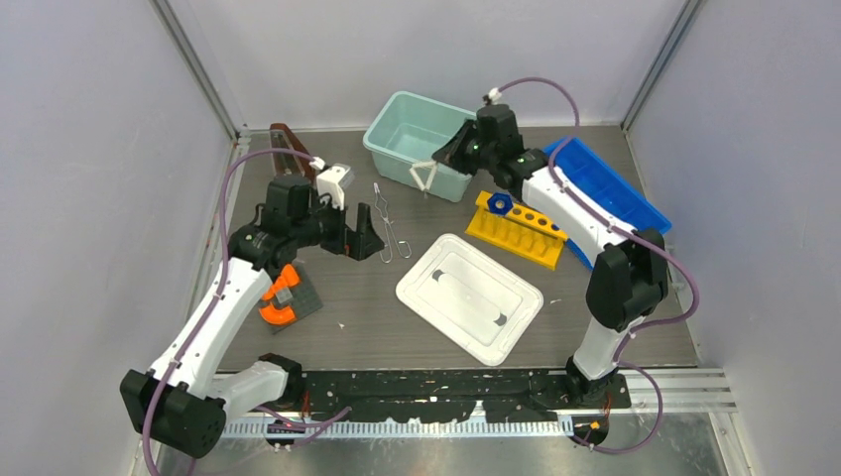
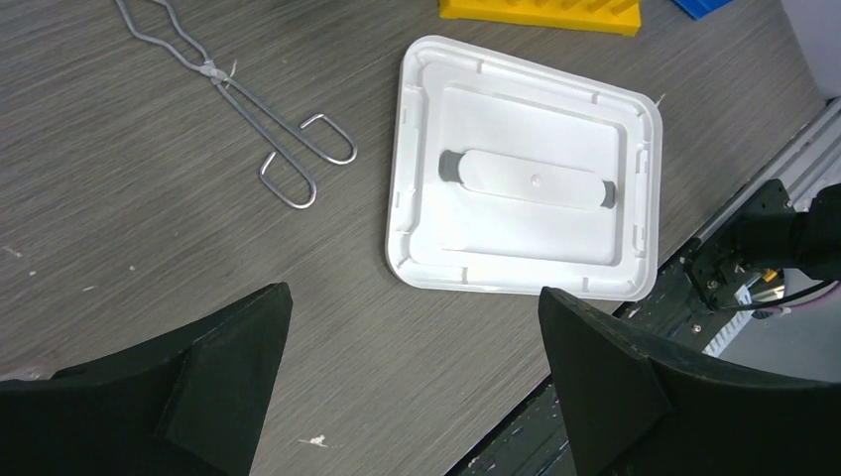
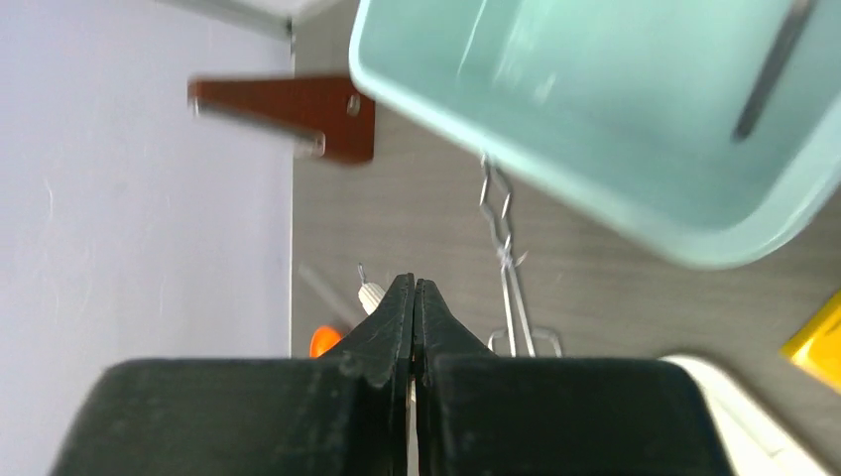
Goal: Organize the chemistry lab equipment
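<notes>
The silver wire tongs (image 1: 387, 228) (image 2: 238, 99) lie flat on the table, apart from my left gripper (image 1: 367, 238) (image 2: 412, 291), which hangs open just left of them with nothing between its fingers. My right gripper (image 1: 437, 162) (image 3: 414, 283) is shut on the small white triangle (image 1: 426, 177), which hangs in front of the teal bin's (image 1: 417, 139) near wall; only a white tip (image 3: 369, 295) shows beside the fingers in the right wrist view. A blue knob-like piece (image 1: 501, 203) sits on the left end of the yellow rack (image 1: 516, 233).
A white lid (image 1: 469, 296) (image 2: 526, 188) lies mid-table. A blue tray (image 1: 610, 188) stands at the back right. An orange and grey block (image 1: 288, 297) rests by the left arm, and a brown holder (image 1: 288, 144) (image 3: 298, 109) by the back left wall.
</notes>
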`<state>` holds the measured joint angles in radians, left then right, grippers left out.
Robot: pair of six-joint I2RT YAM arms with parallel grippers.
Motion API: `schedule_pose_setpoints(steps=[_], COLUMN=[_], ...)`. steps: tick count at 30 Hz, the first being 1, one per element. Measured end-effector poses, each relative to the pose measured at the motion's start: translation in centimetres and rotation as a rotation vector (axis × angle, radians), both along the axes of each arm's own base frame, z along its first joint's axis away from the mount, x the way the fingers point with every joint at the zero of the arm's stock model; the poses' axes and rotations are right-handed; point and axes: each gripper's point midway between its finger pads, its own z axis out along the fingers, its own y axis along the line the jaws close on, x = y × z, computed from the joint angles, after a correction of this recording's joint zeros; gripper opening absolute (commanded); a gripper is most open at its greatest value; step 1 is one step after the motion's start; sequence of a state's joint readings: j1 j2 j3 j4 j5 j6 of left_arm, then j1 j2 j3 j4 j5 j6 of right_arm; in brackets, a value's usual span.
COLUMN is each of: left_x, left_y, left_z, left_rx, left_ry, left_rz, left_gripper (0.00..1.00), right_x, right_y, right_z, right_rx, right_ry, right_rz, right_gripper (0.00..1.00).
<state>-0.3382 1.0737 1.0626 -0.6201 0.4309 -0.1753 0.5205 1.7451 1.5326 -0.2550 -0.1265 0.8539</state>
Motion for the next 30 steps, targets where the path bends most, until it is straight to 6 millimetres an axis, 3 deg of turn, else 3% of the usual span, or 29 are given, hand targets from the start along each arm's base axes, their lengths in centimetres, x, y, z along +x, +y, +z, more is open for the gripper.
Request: schedule_pose_setpoints(steps=[6,12,19,20,22,26,30], left_x=[0.1,0.1,0.2,0.2,0.2,0.4,0.7], left_y=[0.8,1.1,1.8,1.9,2.1,2.6,3.2], left_z=[-0.8,-0.9,-0.9,-1.0,-1.0,-1.2,-1.5], left_rx=[0.032,0.043,0.065,0.069,0.074,0.093,0.118], left_ry=[0.005,-0.001,-0.014,-0.016,-0.02,-0.02,-0.023], left_rz=[0.038,0.055,0.089,0.095,0.104,0.128,0.163], left_gripper=[1.0,1.0,1.0,1.0,1.0,1.0,1.0], right_x=[5.5,9.9,14.3,14.9,15.7,16.7,16.9], right_y=[-4.7,-6.0,-5.7,-5.6,-5.5,-5.5,-5.6], right_z=[2.5,2.3,-0.6,-2.3,-3.9,-6.4,-6.7], right_rx=[-0.014,-0.068,-0.161,-0.181,-0.21,-0.254,-0.282], right_ry=[-0.089,-0.141,-0.169,-0.15,-0.141,-0.111,-0.097], right_rz=[-0.142,-0.225,-0.25,-0.251,-0.254,-0.253,-0.245], right_gripper=[0.01,0.01,0.01,0.02,0.05,0.17,0.38])
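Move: The green bin's middle lies about 16 cm ahead of the right hand, roughly 3 cm to its left and 18 cm below; that hand already holds the white triangle in shut fingers. The yellow rack is some 5 cm back and 15 cm to the right, the tongs about 2 cm back and 12 cm to the left, both on the table well below. From the open left hand, the bin is some 33 cm ahead and 17 cm to the right. Forward over the near rim of the green bin, the right hand carries the white triangle about 17 cm, drifting some 5 cm right early on; it first rises slightly, then sinks about 9 cm from that height. The wrist turns clockwise and its left side dips, and at the end the fingers part about a fifth of their range to release the triangle. The empty left hand, still wide open, eases about 3 cm left. ##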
